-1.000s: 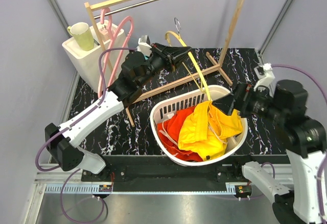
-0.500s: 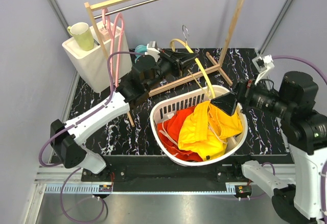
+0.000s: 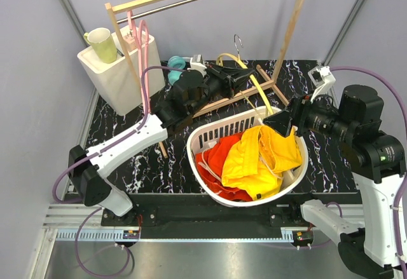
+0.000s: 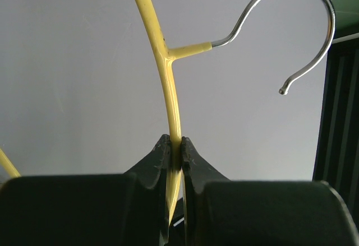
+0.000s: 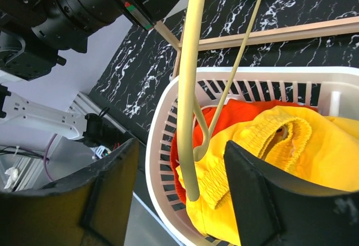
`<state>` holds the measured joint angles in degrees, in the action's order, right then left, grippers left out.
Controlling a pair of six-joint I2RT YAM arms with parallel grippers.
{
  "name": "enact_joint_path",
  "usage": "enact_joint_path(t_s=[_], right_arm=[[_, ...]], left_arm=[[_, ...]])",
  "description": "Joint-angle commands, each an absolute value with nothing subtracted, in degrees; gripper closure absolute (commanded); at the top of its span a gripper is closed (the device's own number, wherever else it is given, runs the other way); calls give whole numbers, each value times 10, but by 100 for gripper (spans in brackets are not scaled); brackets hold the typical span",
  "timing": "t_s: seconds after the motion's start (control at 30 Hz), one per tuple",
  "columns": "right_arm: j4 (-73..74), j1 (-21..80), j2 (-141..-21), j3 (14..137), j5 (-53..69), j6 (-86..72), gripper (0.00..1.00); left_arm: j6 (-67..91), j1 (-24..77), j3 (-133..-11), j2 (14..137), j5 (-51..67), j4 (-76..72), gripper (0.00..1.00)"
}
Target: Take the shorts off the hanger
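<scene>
My left gripper (image 3: 245,75) is shut on the yellow hanger (image 3: 261,98) and holds it tilted above the white basket (image 3: 202,140). In the left wrist view the jaws pinch the hanger's yellow rod (image 4: 175,145) below its metal hook (image 4: 314,10). The yellow shorts (image 3: 257,161) lie on the orange-red shorts (image 3: 216,158) inside the basket. My right gripper (image 3: 282,125) is open at the basket's far rim. In its wrist view (image 5: 179,184) the hanger's lower end (image 5: 190,117) hangs between the fingers, just over the yellow shorts (image 5: 291,162) and orange-red shorts (image 5: 235,114).
A wooden clothes rack (image 3: 289,31) stands behind the basket, with pink hangers (image 3: 137,31) on its left end. A white box (image 3: 111,75) with a green mug (image 3: 98,44) stands at the far left. A teal object (image 3: 176,63) lies behind my left arm.
My left gripper has carried the yellow hanger to the right and slightly toward the basket. The pink hangers have swung back to hang straight. My right gripper has shifted a little up.
</scene>
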<state>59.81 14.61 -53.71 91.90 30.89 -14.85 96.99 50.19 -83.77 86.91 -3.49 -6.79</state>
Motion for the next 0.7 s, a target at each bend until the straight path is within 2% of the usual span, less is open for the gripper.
enact_joint_path(t_s=[0.0, 0.27, 0.37, 0.4, 0.5, 0.53, 0.57, 0.67], right_arm=[[564, 148, -547, 925, 279, -120, 33], [521, 148, -548, 882, 280, -118, 39], [500, 148, -556, 862, 280, -118, 52], [497, 148, -559, 862, 277, -119, 65], [493, 148, -570, 876, 255, -139, 95], [491, 149, -570, 885, 249, -156, 100], [487, 148, -569, 888, 241, -164, 100], [475, 148, -555, 892, 219, -200, 100]], left_arm=[[988, 506, -871, 871, -45, -102, 100], [1014, 500, -920, 910, -6, -96, 100], [1013, 500, -931, 911, -6, -88, 100], [1012, 500, -930, 911, -6, -90, 100], [997, 501, -928, 901, -5, -86, 100], [993, 500, -922, 893, -4, -86, 100], [982, 501, -917, 889, -4, -84, 100], [953, 500, -896, 866, -4, -78, 82]])
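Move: The yellow hanger's free lower end lies about 3 cm ahead of the open right gripper, 2 cm to its left and 2 cm lower. From the left gripper, which still holds the hanger near its hook, that end lies some 9 cm back, 4 cm right and 6 cm down. Roughly 25 cm below the right gripper are the yellow shorts, about 4 cm ahead and level sideways, and the basket, 4 cm ahead and 4 cm left. Reach the right gripper forward about 4 cm, dropping some 2 cm over the second half, so the hanger's lower arm comes between its fingers, and shut them to pinch it. Keep the left gripper closed on the hanger near the hook, easing it about 2 cm forward and slightly right with its wrist nearly still. ##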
